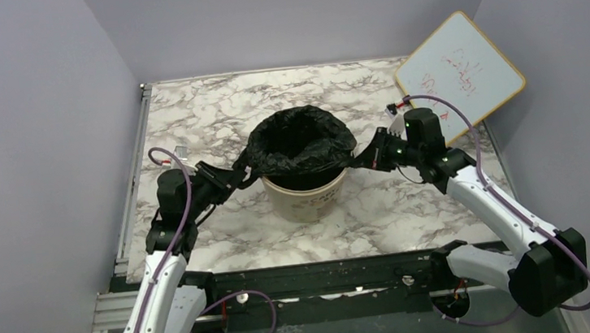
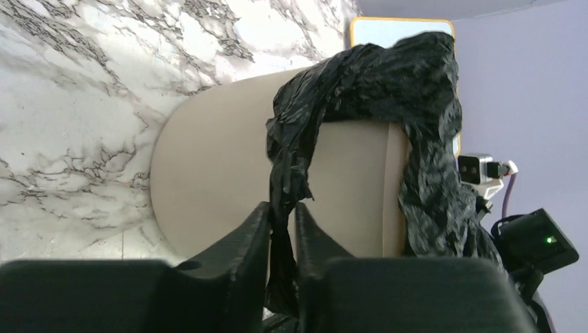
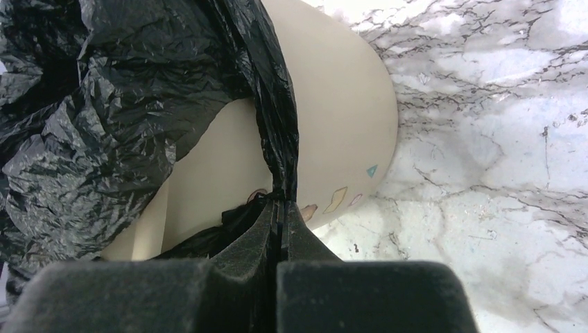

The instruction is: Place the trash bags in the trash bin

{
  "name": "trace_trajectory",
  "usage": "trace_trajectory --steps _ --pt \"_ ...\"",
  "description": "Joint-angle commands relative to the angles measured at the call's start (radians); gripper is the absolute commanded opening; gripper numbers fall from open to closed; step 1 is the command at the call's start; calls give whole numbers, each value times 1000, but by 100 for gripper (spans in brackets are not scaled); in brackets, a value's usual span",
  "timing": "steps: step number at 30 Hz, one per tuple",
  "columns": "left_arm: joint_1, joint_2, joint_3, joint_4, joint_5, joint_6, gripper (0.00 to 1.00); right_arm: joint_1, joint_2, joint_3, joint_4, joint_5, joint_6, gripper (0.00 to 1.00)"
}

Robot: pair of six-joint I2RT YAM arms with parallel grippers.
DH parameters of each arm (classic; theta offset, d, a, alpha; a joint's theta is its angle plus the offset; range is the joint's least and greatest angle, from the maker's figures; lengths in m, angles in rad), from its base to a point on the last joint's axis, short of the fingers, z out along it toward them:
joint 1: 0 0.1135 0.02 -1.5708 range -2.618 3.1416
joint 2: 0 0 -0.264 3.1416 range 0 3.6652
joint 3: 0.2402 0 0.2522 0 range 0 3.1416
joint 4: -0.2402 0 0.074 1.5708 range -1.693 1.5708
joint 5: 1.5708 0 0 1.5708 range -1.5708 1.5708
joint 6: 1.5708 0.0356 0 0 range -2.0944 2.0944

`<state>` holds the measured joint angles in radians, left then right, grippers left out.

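Note:
The beige trash bin [image 1: 307, 196] stands mid-table with the black trash bag [image 1: 299, 141] draped into it and over its rim. My left gripper [image 1: 237, 174] is at the bin's left side. In the left wrist view a hanging strand of the bag [image 2: 288, 159] runs down between its fingers, and the gripper [image 2: 282, 208] is closing on it clear of the bin wall [image 2: 215, 159]. My right gripper [image 1: 364, 158] is at the bin's right side. There it [image 3: 279, 201] is shut tight on a stretched handle of the bag [image 3: 281, 132].
A white board with a yellow frame [image 1: 462, 73] leans at the back right, close behind my right arm. Bare marble tabletop [image 1: 188, 111] surrounds the bin. Grey walls close in the left, right and back sides.

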<state>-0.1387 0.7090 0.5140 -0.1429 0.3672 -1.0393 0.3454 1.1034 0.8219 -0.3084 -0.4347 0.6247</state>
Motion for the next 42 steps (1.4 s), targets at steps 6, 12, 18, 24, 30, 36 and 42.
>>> trace_trajectory --steps 6,12,18,24,30,36,42 --pt "5 -135 -37 8 148 -3 0 -4 -62 -25 44 -154 -14 1" --pt "4 -102 -14 -134 268 171 0 -3 -94 -53 -100 -41 -157 1" --pt "4 -106 -69 -144 145 188 0 -3 5 -104 -33 -62 -131 1" --pt "4 -38 -89 -29 152 157 0 -4 -3 -40 -94 87 -98 7" --pt "4 -32 -43 -79 139 209 0 -2 -175 49 -245 370 41 32" --pt "4 -39 -24 -65 151 192 0 -3 -325 -1 -128 253 268 56" --pt "5 -38 -8 -74 157 203 0 -3 -334 -84 30 99 502 60"
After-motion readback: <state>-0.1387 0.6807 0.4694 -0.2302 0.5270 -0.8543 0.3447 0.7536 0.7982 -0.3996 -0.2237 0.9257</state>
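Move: The left hand's nearly shut fingers have the bag's left handle between them, right at the hand point; the right hand already grips the right handle. The trash bin's middle is about 17 cm right and 3 cm ahead of the left hand, or 12 cm left and 3 cm ahead of the right, roughly 12 cm lower. The bag's open mouth, above the rim, is some 5 cm ahead of either hand and 3 cm up: 17 cm to the left hand's right, 12 cm to the right hand's left. Back, then down, both hands tug the bag at either side of the bin. The left finishes pinching its handle, draws back about 4.5 cm while swinging slightly clockwise, sinks and eases up a little, keeping hold. The right pulls back and down some 6 cm, opens to let go, swings right away from the bin and rises, turning clockwise. ##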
